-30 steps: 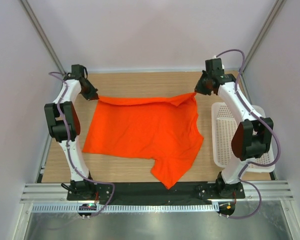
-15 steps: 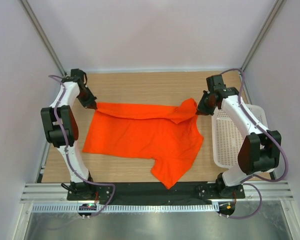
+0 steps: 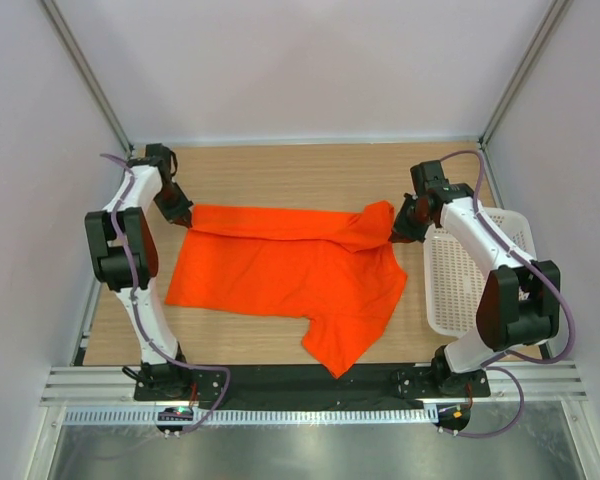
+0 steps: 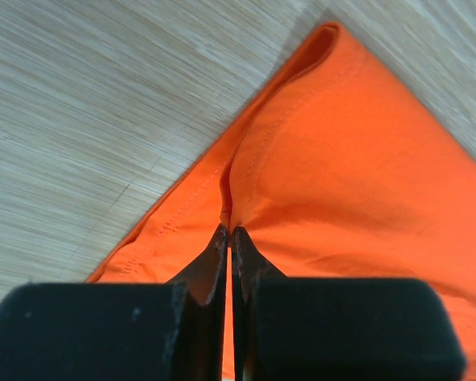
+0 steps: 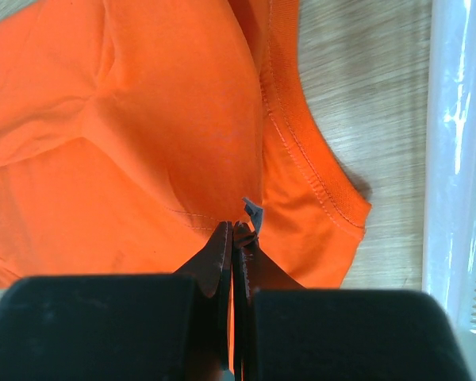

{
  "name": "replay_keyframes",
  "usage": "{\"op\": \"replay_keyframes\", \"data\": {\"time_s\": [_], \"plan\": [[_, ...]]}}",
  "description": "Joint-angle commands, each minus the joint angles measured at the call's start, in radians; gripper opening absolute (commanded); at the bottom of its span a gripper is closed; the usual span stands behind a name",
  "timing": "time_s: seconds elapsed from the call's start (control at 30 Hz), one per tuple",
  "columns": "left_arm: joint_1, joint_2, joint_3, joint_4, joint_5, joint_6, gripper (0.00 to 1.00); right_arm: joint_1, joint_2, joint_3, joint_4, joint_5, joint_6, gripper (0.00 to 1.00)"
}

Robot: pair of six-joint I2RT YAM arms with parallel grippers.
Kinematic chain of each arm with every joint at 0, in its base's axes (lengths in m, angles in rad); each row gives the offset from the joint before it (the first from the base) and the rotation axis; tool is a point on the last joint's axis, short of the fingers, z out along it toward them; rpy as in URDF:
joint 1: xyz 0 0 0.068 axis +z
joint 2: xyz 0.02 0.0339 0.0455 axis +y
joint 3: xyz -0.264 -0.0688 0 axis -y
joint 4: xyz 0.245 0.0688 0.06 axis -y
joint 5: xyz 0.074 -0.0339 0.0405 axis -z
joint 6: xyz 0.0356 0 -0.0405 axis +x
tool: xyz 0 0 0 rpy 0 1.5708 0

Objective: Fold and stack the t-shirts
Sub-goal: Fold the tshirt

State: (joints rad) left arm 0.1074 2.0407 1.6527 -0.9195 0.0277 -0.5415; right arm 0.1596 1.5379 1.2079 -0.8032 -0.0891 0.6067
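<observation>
One bright orange-red t-shirt lies spread on the wooden table, its far edge doubled toward the near side, one sleeve pointing at the arm bases. My left gripper is shut on the shirt's far left corner; in the left wrist view the pinched fabric runs out from the closed jaws. My right gripper is shut on the far right corner near the collar. The right wrist view shows the ribbed collar and a small grey label at the closed tips.
A white lattice basket stands at the table's right side, just right of the right gripper; its rim shows in the right wrist view. Bare wood lies beyond the shirt. White walls enclose three sides.
Both grippers have moved toward the near side and lower, carrying the shirt's far edge with them. That edge now lies folded over the body, and the right corner bunches more.
</observation>
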Motion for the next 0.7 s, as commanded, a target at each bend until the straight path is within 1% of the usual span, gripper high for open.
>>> {"op": "replay_keyframes", "data": {"time_s": [0.0, 0.13, 0.23, 0.47, 0.5, 0.53, 0.57, 0.6, 0.63, 0.67], "plan": [[0.008, 0.022, 0.038, -0.027, -0.055, 0.012, 0.00, -0.002, -0.036, 0.027, -0.011, -0.001, 0.008, 0.01], [0.008, 0.047, 0.022, -0.030, -0.061, 0.015, 0.00, -0.003, -0.025, 0.019, -0.027, 0.012, -0.002, 0.01], [0.009, 0.055, 0.013, -0.032, -0.078, 0.017, 0.00, -0.003, -0.016, -0.016, -0.027, 0.009, 0.010, 0.01], [0.009, 0.036, 0.015, -0.027, -0.110, 0.011, 0.00, -0.003, -0.013, -0.178, 0.056, -0.001, 0.048, 0.01], [0.009, 0.035, 0.016, -0.027, -0.114, 0.009, 0.00, -0.003, -0.010, -0.185, 0.059, -0.006, 0.044, 0.03], [0.009, 0.030, 0.031, -0.045, -0.123, 0.006, 0.00, -0.003, -0.001, -0.185, 0.058, -0.006, 0.035, 0.10], [0.009, 0.029, 0.044, -0.061, -0.132, 0.008, 0.02, -0.003, 0.007, -0.162, 0.030, -0.001, 0.001, 0.14], [0.009, 0.026, 0.056, -0.076, -0.140, 0.006, 0.15, -0.003, 0.010, -0.137, 0.004, 0.037, -0.022, 0.18], [0.009, 0.003, 0.064, -0.090, -0.156, 0.006, 0.22, -0.002, 0.004, -0.111, -0.022, 0.072, -0.048, 0.24], [0.006, -0.013, 0.076, -0.111, -0.170, 0.005, 0.34, 0.001, -0.002, -0.063, -0.052, 0.127, -0.068, 0.27]]}}
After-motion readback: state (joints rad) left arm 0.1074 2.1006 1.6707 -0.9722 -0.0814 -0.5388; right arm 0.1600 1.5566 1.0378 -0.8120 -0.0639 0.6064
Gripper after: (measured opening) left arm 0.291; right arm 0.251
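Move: Both hands still pinch the folded-over edge of the t-shirt. The left hand's spot on the lower layer is roughly 3 cm below, 1 cm back and 1 cm left; the fold's outer corner is 4 cm ahead, 1 cm right. The right hand's spot, by the ribbed edge, is about 5 cm back, 1 cm right and 7 cm below. From the right hand, the white basket's middle is some 24 cm right and 6 cm back, and the fold's raised corner 10 cm ahead, 3 cm left. Downward and back towards its base, about 5 cm each way, the right hand draws its pinched edge over the lower layer beside the basket, after a short hold, tipping some 10 degrees and starting to open its fingers. The left hand sinks 2–3 cm onto the shirt's left edge, easing slightly left and back, then parts its fingers and lets go of the cloth. ##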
